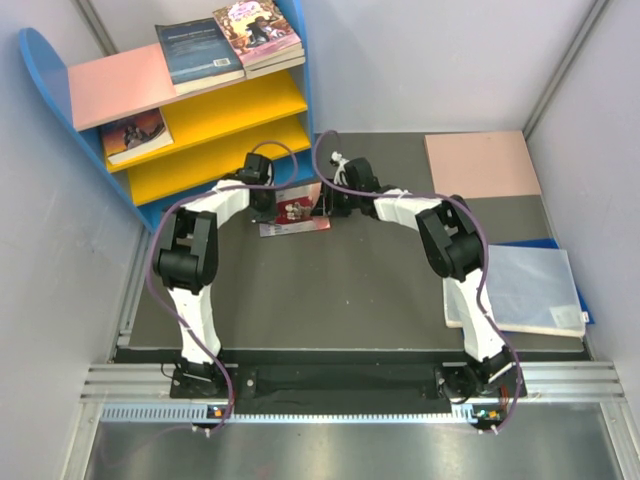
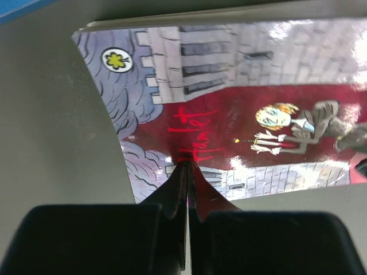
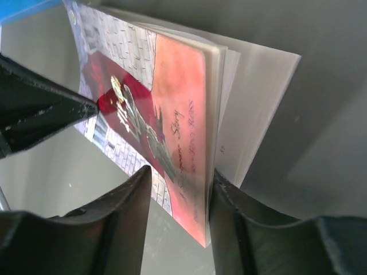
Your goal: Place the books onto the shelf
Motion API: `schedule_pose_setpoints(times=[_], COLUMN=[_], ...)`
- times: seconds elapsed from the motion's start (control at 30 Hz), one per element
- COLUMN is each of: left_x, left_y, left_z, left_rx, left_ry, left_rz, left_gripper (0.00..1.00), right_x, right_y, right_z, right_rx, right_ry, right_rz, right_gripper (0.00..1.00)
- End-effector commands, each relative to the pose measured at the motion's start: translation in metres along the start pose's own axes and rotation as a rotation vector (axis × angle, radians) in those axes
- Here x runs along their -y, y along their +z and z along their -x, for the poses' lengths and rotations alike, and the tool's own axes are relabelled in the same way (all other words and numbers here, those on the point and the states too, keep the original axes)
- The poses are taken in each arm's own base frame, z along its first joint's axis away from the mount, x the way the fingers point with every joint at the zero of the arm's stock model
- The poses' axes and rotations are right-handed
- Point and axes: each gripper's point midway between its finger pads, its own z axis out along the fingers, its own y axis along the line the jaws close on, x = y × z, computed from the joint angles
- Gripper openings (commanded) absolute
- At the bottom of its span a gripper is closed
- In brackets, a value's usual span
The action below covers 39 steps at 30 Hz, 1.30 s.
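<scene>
The shelf (image 1: 215, 110) stands at the back left with blue sides, a pink top board and yellow boards. On it lie a navy book (image 1: 200, 55), a pink-purple book (image 1: 258, 30) and an orange-brown book (image 1: 135, 135). A red-white book (image 1: 300, 212) lies on the dark mat between the two grippers. My left gripper (image 2: 187, 163) is shut, its tips pressing down on that book's red cover (image 2: 229, 114). My right gripper (image 3: 180, 175) straddles the raised cover and front pages (image 3: 178, 103). Its right finger (image 3: 229, 212) touches them, while the left finger (image 3: 129, 200) stands apart.
A flat pink board (image 1: 482, 165) lies at the back right of the mat. A large pale blue-white pad (image 1: 530, 290) rests at the right edge. Grey walls close in on both sides and behind the shelf.
</scene>
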Motion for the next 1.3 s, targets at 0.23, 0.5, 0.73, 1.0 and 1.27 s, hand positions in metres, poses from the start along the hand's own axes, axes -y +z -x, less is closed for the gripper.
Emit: schedule_pose_setpoints(times=[0.23,0.5,0.73,1.0,1.27], left_x=[0.009,0.019,0.04,0.058,0.051], left_y=[0.002,-0.079,-0.131,-0.166,-0.197], left_z=[-0.05,-0.03,-0.049,-0.077,-0.086], left_rx=[-0.091,0.123,0.156,0.199,0.336], left_ry=[0.021,-0.056,-0.079,-0.17,-0.357], left_rz=[-0.029,-0.106,-0.271,-0.459,-0.515], left_gripper=[0.09,0.99,0.99,0.99,0.99], right_x=[-0.108,-0.107,-0.115,-0.103,-0.101], right_y=[-0.015,-0.048,-0.083,-0.118,-0.142], right_z=[-0.048,-0.065,-0.065,-0.069,-0.057], right_rx=[-0.089,-0.07,0.02,0.129,0.277], right_ry=[-0.09,-0.046,0.011,0.089,0.203], right_rz=[0.255,0.236,0.23,0.141,0.115], right_gripper=[0.0,0.0,0.0,0.0,0.0])
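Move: The Hamlet book lies flat on the table, its middle about 7 cm to the right of the left hand and 2 cm farther out, some 1 cm below; from the right hand it is about 6 cm to the left, level with it, and 2 cm down. The shelf's right front corner stands about 10 cm ahead and 12 cm right of the left hand. Its blue bottom board has its middle some 9 cm left and 6 cm ahead of that same hand. The book's right edge, already between the right fingers, is pinched as they shut; that hand draws it back some 16 cm, lifting about 6 cm and easing right late on. The left's shut fingertips stay on the cover until the pinch is made, then lift off and open wide; that hand goes back about 17 cm, rising 11 and rolling its left side down. ##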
